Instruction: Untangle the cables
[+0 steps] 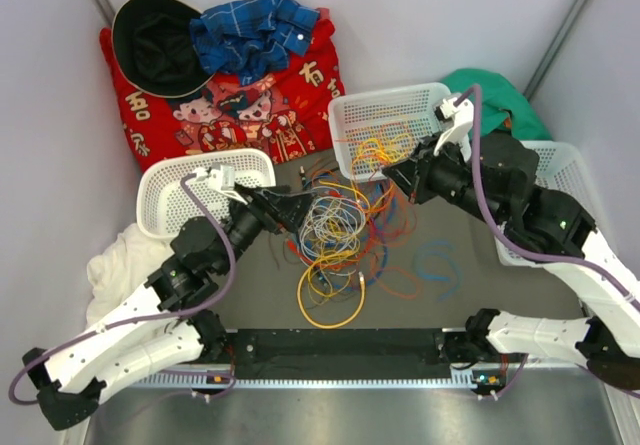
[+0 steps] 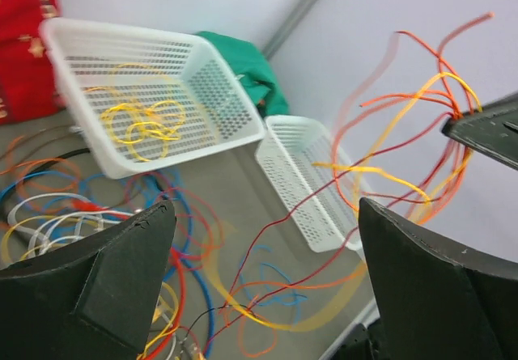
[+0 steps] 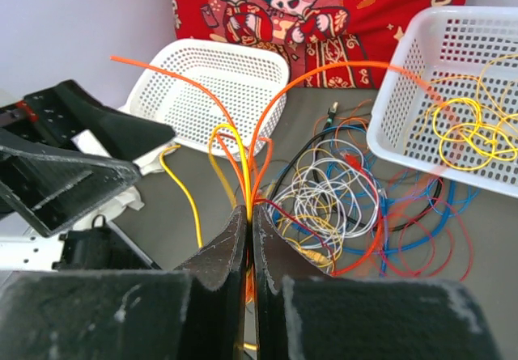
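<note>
The cables lie as a tangled pile (image 1: 335,227) of grey-white, yellow, orange, red and blue loops in the middle of the table. A big yellow loop (image 1: 330,303) reaches toward the near edge. My right gripper (image 1: 396,173) (image 3: 250,211) is shut on a bundle of orange, yellow and red cables (image 3: 247,184), lifted above the pile's right side. From the left wrist view that bundle (image 2: 380,169) hangs in the air, strung down to the pile. My left gripper (image 1: 306,211) (image 2: 265,206) is wide open over the pile's left side, holding nothing.
A white basket (image 1: 352,115) (image 2: 186,154) at the back centre holds yellow cables (image 1: 378,150). Empty white baskets stand at left (image 1: 160,180) and right (image 1: 568,165). A red printed cloth (image 1: 300,100) with a black hat lies at the back, white cloth (image 1: 115,265) at left, green cloth (image 1: 505,95) at back right.
</note>
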Robot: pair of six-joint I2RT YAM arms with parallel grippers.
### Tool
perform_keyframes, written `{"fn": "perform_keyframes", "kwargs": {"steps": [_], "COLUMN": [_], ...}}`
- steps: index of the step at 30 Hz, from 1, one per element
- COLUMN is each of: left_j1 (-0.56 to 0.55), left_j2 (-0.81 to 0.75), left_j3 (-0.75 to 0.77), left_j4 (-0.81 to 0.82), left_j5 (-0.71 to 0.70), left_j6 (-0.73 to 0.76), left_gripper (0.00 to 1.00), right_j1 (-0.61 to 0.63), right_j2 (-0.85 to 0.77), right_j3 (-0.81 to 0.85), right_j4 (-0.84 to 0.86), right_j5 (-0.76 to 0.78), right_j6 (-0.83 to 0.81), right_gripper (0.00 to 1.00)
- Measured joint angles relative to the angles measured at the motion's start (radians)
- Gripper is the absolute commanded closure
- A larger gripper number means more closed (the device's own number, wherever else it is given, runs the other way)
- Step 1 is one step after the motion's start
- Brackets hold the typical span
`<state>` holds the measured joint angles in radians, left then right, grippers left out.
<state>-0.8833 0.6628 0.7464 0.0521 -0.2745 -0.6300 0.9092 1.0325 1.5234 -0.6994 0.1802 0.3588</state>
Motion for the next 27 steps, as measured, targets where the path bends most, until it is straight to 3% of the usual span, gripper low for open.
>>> {"fn": "perform_keyframes", "kwargs": {"steps": [6, 16, 27], "left_j1": [0.0, 0.0, -0.007], "left_j2": [0.063, 0.207, 0.374], "left_j3": [-0.066, -0.23, -0.224], "left_j4": [0.172, 0.404, 0.673], "left_j5": [0.158, 0.283, 0.375], "left_j6": [-0.003, -0.079, -0.089], "left_gripper": [0.04, 0.01, 0.01], "right_j1": [0.0, 0.0, 0.0], "right_j2": [0.0, -0.004, -0.024], "right_j3": [0.025, 0.106, 0.112], "right_j4": [-0.034, -0.058, -0.048], "right_j5": [-0.026, -0.118, -0.216], "right_j6": [0.004, 0.061, 0.137], "right_gripper": [1.0, 1.0, 1.0]}}
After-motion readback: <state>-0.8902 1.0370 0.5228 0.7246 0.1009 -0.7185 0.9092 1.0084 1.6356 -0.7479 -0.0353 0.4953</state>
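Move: The right hand already holds a bunch of orange, yellow and dark red cables high up. From the open left hand this held bunch is about 21 cm to the right, roughly 1 cm ahead and level in height. The tangled pile lies about 10 cm right of the left hand, 4 cm ahead and 35 cm below. From the right hand the pile is some 12 cm left, 4 cm ahead and 41 cm down, and the middle basket is 29 cm ahead, 4 cm right and 38 cm below. Keeping its pinch on the orange and yellow strands, the right hand draws back about 5 cm and rises nearly as much, its left side rolling up and turning slightly counter-clockwise. The wide-open left hand swings some 10 cm right towards the hanging strands, dipping nearly 8 cm and then easing up a little, while turning clockwise; no grip is made. ##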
